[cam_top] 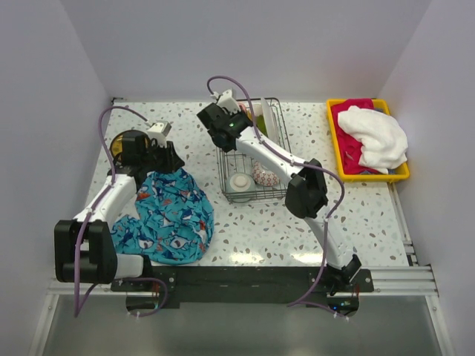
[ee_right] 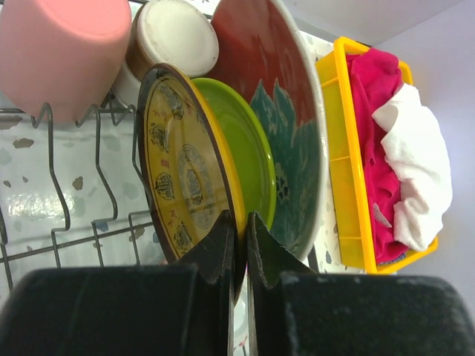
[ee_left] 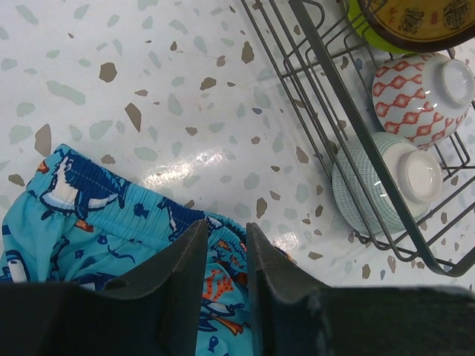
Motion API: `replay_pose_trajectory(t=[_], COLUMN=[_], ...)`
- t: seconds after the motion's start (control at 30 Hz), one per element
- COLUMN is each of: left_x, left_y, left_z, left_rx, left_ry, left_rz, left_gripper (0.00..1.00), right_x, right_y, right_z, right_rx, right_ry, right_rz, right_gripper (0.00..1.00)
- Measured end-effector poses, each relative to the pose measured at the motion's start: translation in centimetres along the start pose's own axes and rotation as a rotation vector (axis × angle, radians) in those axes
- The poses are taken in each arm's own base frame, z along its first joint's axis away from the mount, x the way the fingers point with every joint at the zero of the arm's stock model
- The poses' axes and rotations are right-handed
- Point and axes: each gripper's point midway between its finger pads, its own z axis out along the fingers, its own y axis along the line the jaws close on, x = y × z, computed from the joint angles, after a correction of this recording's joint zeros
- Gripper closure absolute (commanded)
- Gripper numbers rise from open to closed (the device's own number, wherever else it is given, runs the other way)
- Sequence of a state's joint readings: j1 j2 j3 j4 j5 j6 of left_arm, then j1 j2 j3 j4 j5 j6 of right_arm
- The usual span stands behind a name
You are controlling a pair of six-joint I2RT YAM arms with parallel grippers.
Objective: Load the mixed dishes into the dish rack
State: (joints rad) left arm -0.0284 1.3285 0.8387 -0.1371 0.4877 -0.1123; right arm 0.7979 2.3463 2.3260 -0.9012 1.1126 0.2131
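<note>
The dish rack (cam_top: pixel 223 167) stands at the table's middle back. In it, on edge, are a yellow-olive plate (ee_right: pixel 182 163), a lime-green plate (ee_right: pixel 239 141) and a teal-and-red plate (ee_right: pixel 286 111). A pink cup (ee_right: pixel 63 52) and a cream cup (ee_right: pixel 174 33) lie beside them. My right gripper (ee_right: pixel 241 222) is shut on the yellow-olive plate's rim. A mint bowl (ee_left: pixel 371 193) and a red-patterned white bowl (ee_left: pixel 415 96) lie upside down at the rack's near end. My left gripper (ee_left: pixel 226 237) hovers over the blue patterned cloth (ee_left: pixel 89 215), jaws slightly apart, nothing between them.
A yellow plastic tray (cam_top: pixel 332 141) with pink and white cloths stands at the back right, close to the rack. The blue cloth (cam_top: pixel 174 215) is spread on the left of the speckled table. White walls close in on three sides.
</note>
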Motion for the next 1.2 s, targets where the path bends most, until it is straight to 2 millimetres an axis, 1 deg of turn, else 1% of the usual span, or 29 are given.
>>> replay_pose_trajectory(t=[0.17, 0.2, 0.23, 0.27, 0.3, 0.33, 0.4, 0.5, 0.6, 0.7, 0.77, 0.83, 0.87, 0.93, 0.97, 1.0, 1.07, 1.13, 1.2], left_x=[0.1, 0.1, 0.1, 0.1, 0.0, 0.0, 0.0, 0.0, 0.0, -0.1, -0.5, -1.5, -2.7, -4.7, -6.2, -7.6, -9.7, -11.0, -11.5], left_y=[0.0, 0.0, 0.0, 0.0, 0.0, 0.0, 0.0, 0.0, 0.0, 0.0, 0.0, 0.3, 0.8, 2.1, 3.3, 4.8, 7.9, 10.9, 13.4], left_z=[0.0, 0.0, 0.0, 0.0, 0.0, 0.0, 0.0, 0.0, 0.0, 0.0, -0.1, -0.3, -0.4, -0.6, -0.6, -0.7, -0.6, -0.2, 0.4], left_rx=[-0.001, -0.001, -0.001, -0.001, -0.001, -0.001, 0.0, 0.0, 0.0, 0.001, -0.004, -0.021, -0.037, -0.076, -0.103, -0.136, -0.205, -0.273, -0.331], left_ry=[0.004, 0.004, 0.003, 0.003, 0.002, 0.002, 0.002, 0.001, 0.001, 0.001, -0.003, -0.014, -0.029, -0.051, -0.07, -0.084, -0.095, -0.081, -0.058], left_rz=[-0.001, -0.002, -0.001, -0.001, -0.001, -0.001, -0.001, 0.0, 0.0, 0.001, 0.008, 0.029, 0.043, 0.054, 0.056, 0.059, 0.062, 0.063, 0.063], left_gripper=[0.67, 0.67, 0.66, 0.66, 0.66, 0.66, 0.66, 0.65, 0.61, 0.55, 0.51, 0.48, 0.48, 0.47, 0.47, 0.46, 0.45, 0.45, 0.44], right_x=[0.8, 0.9, 1.0, 1.0, 1.1, 1.2, 1.4, 1.4, 1.4, 0.9, 0.4, -0.4, -1.0, -2.3, -2.9, -3.6, -4.6, -4.9, -4.7], right_y=[0.9, 1.0, 1.0, 1.1, 1.2, 1.4, 1.5, 1.9, 2.0, 2.0, 1.7, 1.1, 0.8, 0.0, -0.4, -0.7, -1.6, -2.3, -2.5], right_z=[0.9, 0.9, 0.9, 1.0, 1.0, 1.0, 1.1, 1.0, 0.9, 0.4, -0.4, -1.8, -2.7, -4.8, -5.8, -6.8, -9.0, -10.4, -11.3], right_rx=[-0.007, -0.01, -0.011, -0.012, -0.014, -0.022, -0.028, -0.051, -0.062, -0.086, -0.117, -0.161, -0.192, -0.265, -0.3, -0.346, -0.44, -0.516, -0.574], right_ry=[0.019, 0.02, 0.021, 0.02, 0.022, 0.024, 0.026, 0.029, 0.029, 0.022, 0.012, -0.005, -0.016, -0.042, -0.053, -0.066, -0.089, -0.097, -0.094], right_rz=[-0.021, -0.023, -0.024, -0.024, -0.028, -0.026, -0.044, -0.058, -0.062, -0.063, -0.06, -0.046, -0.033, 0.007, 0.026, 0.046, 0.074, 0.092, 0.092], right_gripper=[1.0, 0.98, 0.89, 0.73, 0.53, 0.47, 0.43, 0.41, 0.39, 0.37, 0.35, 0.31, 0.29, 0.22, 0.16, 0.13, 0.09, 0.08, 0.06])
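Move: The right hand still pinches a yellow plate by its rim; the rack slot it is bound for lies about 12 cm below and 3 cm ahead. From that hand the green plate stands 3 cm ahead and 4 cm right, the pink cup 10 cm ahead and 7 cm left, the patterned bowl 10 cm back and 6 cm right. The left hand's last yellow plate lies some 13 cm ahead, 20 cm left and 11 cm down; the blue cloth's middle is about 17 cm back and 4 cm left. Downward first, the right hand lowers the held plate about 2.5 cm into its slot beside the green plate, spreads its fingers wide to let go, then climbs clear, drawing back and somewhat left while turning counter-clockwise. Later the left hand sets off forward and left in equal parts, rising a little, towards the last yellow plate, its fingers opening further. ##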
